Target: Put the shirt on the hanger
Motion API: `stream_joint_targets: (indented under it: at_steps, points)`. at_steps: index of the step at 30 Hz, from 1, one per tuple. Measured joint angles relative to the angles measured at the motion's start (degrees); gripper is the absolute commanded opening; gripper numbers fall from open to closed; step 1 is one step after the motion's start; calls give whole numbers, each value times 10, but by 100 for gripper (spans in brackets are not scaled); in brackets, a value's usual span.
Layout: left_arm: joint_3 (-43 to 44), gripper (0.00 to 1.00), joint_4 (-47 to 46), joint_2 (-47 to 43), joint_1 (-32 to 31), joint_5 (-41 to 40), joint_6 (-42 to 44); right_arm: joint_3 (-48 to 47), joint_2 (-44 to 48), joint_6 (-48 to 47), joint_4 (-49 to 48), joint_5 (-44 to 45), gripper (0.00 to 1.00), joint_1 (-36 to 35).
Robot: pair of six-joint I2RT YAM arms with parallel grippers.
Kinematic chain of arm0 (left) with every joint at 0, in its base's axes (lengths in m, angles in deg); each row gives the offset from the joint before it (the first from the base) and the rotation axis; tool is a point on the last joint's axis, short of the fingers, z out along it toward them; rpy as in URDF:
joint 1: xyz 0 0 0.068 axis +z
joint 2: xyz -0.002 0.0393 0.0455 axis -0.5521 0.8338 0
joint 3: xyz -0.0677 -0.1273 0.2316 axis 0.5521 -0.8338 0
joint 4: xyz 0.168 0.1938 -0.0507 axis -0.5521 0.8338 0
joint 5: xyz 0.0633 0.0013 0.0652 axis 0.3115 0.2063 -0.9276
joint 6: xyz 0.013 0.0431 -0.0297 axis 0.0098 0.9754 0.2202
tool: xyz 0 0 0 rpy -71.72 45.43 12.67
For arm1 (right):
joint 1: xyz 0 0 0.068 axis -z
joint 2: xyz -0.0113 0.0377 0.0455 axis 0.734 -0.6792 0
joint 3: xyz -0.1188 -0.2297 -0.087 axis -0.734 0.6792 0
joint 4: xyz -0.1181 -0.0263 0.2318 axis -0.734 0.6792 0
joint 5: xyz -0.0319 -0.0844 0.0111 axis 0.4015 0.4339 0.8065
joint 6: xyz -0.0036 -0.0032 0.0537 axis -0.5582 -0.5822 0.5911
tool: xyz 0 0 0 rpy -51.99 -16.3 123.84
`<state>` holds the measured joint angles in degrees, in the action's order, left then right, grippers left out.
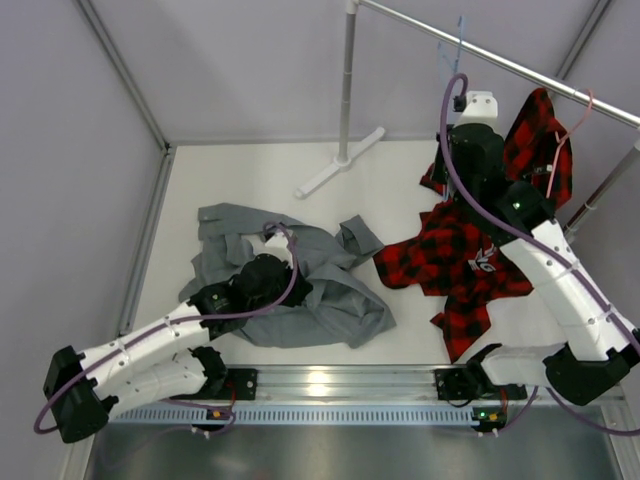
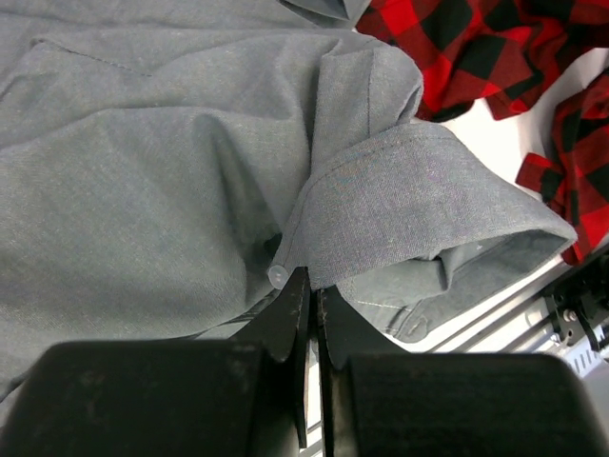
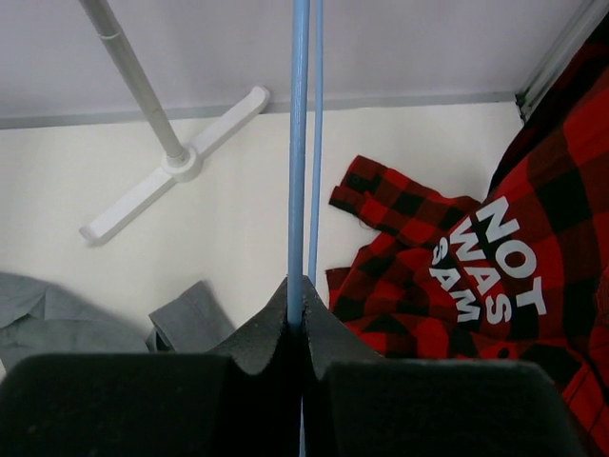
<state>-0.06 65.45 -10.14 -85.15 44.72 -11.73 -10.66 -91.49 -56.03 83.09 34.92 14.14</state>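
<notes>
The grey-green shirt lies crumpled on the white table at left of centre. My left gripper rests low on it, shut on a folded hem edge of the shirt, next to a clear button. The light-blue wire hanger hangs from the metal rail at the back right. My right gripper is raised there, shut on one wire of the hanger; a second wire runs just behind it.
A red-and-black plaid shirt with white lettering drapes from a pink hanger down onto the table at right. The rack's upright pole and its cross foot stand at back centre. Walls enclose the table's left and back.
</notes>
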Motion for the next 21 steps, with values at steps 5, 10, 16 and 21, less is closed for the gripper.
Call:
stream_joint_targets:
  at_steps: [5, 10, 16, 21]
  points:
    - [15, 0, 1, 21, 0, -12, -9, -24, 1, -27, -16, -22, 0, 2]
    - [25, 0, 1, 26, 0, -33, -24, -41, 7, -48, -32, -61, 0, 5]
    - [78, 0, 16, 65, 24, -55, -35, 1, 69, -49, -16, -175, 0, 6]
    - [167, 0, 18, 169, 118, -18, -18, 115, 195, -13, 26, -327, 0, 7]
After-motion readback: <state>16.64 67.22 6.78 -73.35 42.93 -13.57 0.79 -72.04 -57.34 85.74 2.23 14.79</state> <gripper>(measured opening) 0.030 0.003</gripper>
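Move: My right hand holds the blue hanger by its wire, with the rail about 10 cm ahead and 20 cm above. The grey shirt's pinched edge lies roughly 27 cm to its left, 15 cm back and 24 cm lower; the plaid shirt is some 10 cm right, 4 cm ahead and 36 cm below. From my left hand, which already pinches the shirt edge, the hanger's middle is about 20 cm ahead, 27 cm right and 28 cm up. I keep the hanger shut in my right fingers and raise it about 4 cm to clear the rail, then swing it back some 10 cm and a little left, sinking again and turning about 30 degrees counter-clockwise, towards the grey shirt. My left hand keeps its pinch on the shirt edge, starts slowly, then quickens forward about 9 cm and up 3 cm. ##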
